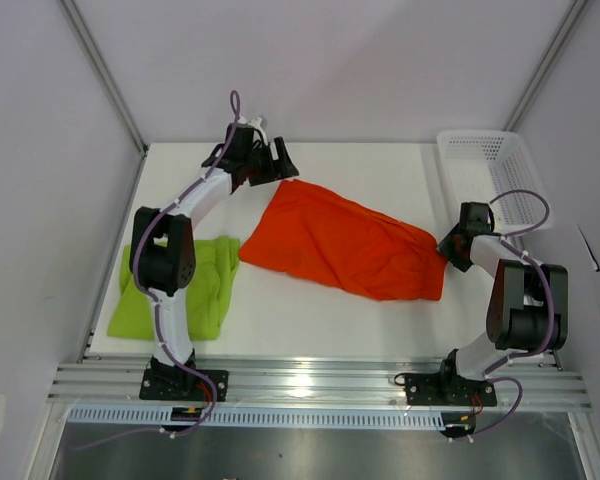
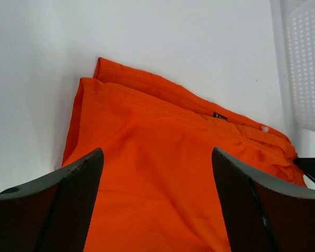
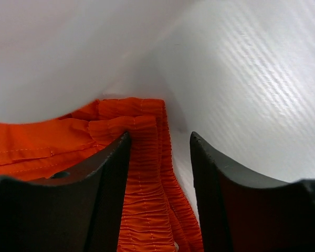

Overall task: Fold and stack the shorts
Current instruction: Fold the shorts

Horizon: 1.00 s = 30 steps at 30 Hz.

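The orange-red shorts (image 1: 345, 243) lie folded across the middle of the white table (image 1: 360, 165). My left gripper (image 1: 282, 163) hovers at their far left corner. In the left wrist view it (image 2: 157, 152) stands open wide above the orange cloth (image 2: 157, 131), gripping nothing. My right gripper (image 1: 448, 247) is at the shorts' right end. In the right wrist view it (image 3: 160, 135) is open, the gathered orange waistband (image 3: 147, 178) lying between the fingers, against the left one and clear of the right. The lime green shorts (image 1: 205, 290) lie folded at the near left, partly under the left arm.
A white mesh basket (image 1: 485, 160) stands at the table's far right corner and shows at the right edge of the left wrist view (image 2: 304, 63). White walls close in the table on three sides. A metal rail (image 1: 320, 380) runs along the near edge.
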Motion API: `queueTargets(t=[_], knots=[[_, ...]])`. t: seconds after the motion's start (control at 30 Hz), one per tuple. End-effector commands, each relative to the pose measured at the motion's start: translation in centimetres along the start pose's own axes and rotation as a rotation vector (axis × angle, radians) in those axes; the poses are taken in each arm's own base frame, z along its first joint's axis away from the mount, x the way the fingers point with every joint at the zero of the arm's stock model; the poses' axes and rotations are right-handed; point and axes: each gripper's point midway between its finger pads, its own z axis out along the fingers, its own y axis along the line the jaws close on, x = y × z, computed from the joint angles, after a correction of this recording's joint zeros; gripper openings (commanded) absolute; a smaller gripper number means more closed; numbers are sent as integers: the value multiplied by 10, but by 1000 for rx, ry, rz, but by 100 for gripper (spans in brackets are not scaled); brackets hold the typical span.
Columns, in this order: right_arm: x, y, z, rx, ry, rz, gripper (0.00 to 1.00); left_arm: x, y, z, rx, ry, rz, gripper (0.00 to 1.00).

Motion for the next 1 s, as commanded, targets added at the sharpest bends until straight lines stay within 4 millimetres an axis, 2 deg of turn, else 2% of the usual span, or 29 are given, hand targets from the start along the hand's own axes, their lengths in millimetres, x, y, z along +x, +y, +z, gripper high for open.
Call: queueTargets(t=[0.0,0.1,0.2,0.23,0.33,0.4,0.53,0.57,0.67,0.77,0.9,0.97], knots=[[35,13,2,-65,133,-78,50,-15,-7,-27,-29,-54,68,85],[41,33,-7,-92,122,-134,52,-15,-7,-37,-46,-61,91,85],[32,31,-14,-56,88,-125,70,-14,-12,-46,-31,-62,96,85],[30,29,-17,-46,75,-117,88,-14,-14,-48,-30,-64,99,85],[22,30,-28,-62,44,-112,97,-15,-20,-56,-30,-70,115,85],[18,32,-35,-79,28,-113,98,-15,-27,-60,-26,-72,130,85],[15,49,-56,-210,5,-116,99,-15,-42,-65,-16,-76,164,85],[22,63,-67,-277,15,-143,99,-12,-45,-65,-14,-72,168,85],[33,79,-79,-361,48,-185,99,-10,-48,-64,-16,-69,168,85],[44,81,-78,-359,82,-213,99,-5,-50,-64,-21,-61,172,85],[67,80,-63,-302,136,-273,99,0,-54,-66,-21,-60,179,85],[68,76,-55,-249,129,-300,100,4,-56,-67,-22,-54,182,85]])
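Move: The shorts' right-hand far corner lies only some 3 cm ahead and 3 cm left of the right fingers, about 2 cm lower; the middle of the shorts is roughly 26 cm left and 3 cm ahead of them, and the basket 20 cm ahead, 11 cm right. From the left hand, high over the table, the shorts' middle is about 14 cm back, 17 cm right and 15 cm below; the folded green cloth lies some 28 cm back and 25 cm left. The shorts' right end is pushed left by the right fingers, which skim almost level at table height for about 5 cm while opening wide. They pause, rise nearly 6 cm and swing farther left over that end, sinking again as the hand turns some 20 degrees counter-clockwise. The left hand, still open and clear of the cloth, draws back about 5 cm and rises slightly. ##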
